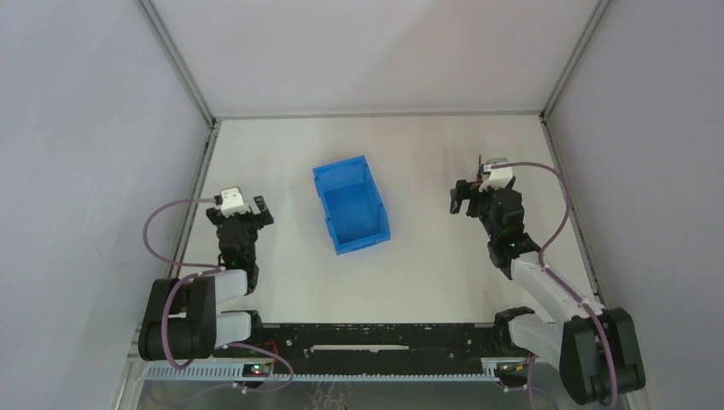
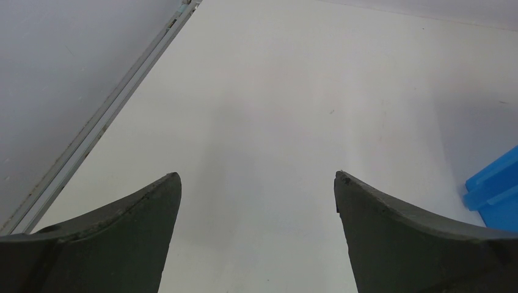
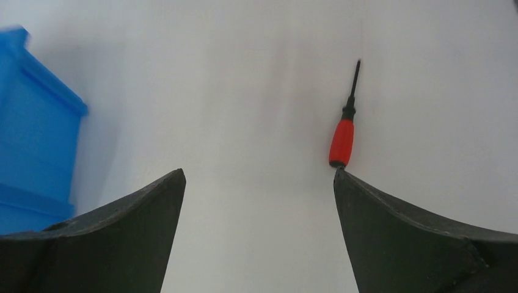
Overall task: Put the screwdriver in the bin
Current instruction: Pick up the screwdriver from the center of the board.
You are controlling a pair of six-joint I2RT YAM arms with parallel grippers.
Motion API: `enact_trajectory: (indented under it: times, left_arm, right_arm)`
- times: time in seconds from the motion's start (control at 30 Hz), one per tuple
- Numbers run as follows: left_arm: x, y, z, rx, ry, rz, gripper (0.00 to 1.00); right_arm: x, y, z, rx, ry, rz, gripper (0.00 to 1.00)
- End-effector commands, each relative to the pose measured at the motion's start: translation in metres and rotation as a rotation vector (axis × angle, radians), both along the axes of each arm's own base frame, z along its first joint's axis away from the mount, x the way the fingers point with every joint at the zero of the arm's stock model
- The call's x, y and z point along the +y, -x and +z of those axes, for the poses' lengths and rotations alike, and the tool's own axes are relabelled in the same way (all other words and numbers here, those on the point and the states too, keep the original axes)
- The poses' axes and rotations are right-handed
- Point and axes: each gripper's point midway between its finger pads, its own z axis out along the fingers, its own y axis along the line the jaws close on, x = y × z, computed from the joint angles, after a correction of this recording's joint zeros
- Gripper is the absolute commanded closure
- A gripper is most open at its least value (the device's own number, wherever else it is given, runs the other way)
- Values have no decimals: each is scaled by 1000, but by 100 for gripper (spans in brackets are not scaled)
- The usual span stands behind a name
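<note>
The screwdriver (image 3: 342, 139) lies flat on the white table, red handle nearest my right gripper and thin black shaft pointing away. My right gripper (image 3: 258, 174) is open and holds nothing; its right fingertip (image 3: 342, 178) sits just short of the handle's end. From above, the right gripper (image 1: 472, 195) hovers right of the blue bin (image 1: 352, 205), and only the screwdriver's dark shaft (image 1: 480, 161) pokes out beyond it. The bin's wall (image 3: 33, 140) fills the left edge of the right wrist view. My left gripper (image 2: 258, 177) is open and empty over bare table, left of the bin (image 2: 498, 192).
Grey enclosure walls with metal corner rails (image 1: 198, 175) border the table on the left, back and right. The arm bases and a black rail (image 1: 376, 337) run along the near edge.
</note>
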Motion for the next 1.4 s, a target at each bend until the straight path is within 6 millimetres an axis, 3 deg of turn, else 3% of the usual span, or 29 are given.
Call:
enact_trajectory:
  times: [0.0,0.4,0.53,0.7,0.87,1.03,1.2,1.37]
  left_arm:
    - [5,-10,25,-70,-22,16,0]
    - [5,-10,25,-71,-22,17,0]
    - [5,-10,25,-70,-22,17,0]
    - [5,-10,25,-70,-22,17,0]
    - [5,-10,25,-70,-22,16,0]
    - [5,-10,25,-71,-23,16,0]
    - [5,-10,25,-71,-22,17,0]
    - [5,-10,25,-71,-22,15,0]
  right_arm:
    - [-1,8,44,-9,-37,-22,0]
    - [11,39,180,-85,-102,92,0]
    - [-2,50,220,-141,-167,7,0]
    - [-8,62,255,-190,-201,-19,0]
    - [-9,66,269,-187,-193,-16,1]
    - [-10,64,270,-192,-185,-26,0]
    - [-11,50,259,-158,-172,-46,0]
    - [-14,22,235,-86,-155,-81,0]
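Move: The screwdriver lies on the table about 14 cm ahead of the right hand, some 7 cm to its right and 14 cm below, its shaft pointing away from the robot. The blue bin is roughly 33 cm to the right hand's left and about 4 cm ahead, its middle some 11 cm lower. From the idle left hand the screwdriver is about 15 cm ahead, 64 cm to the right and 10 cm below. The right hand, empty and wide open, climbs steeply off the board by about 27 cm, away from the screwdriver, easing some 6 cm back towards its base as its fingers tip up and the hand rolls left side up, each by roughly 10 degrees. At the top it turns round, coming down about 3 cm and forward 2 to 3 cm while the fingers tip partly down again, still touching nothing. ##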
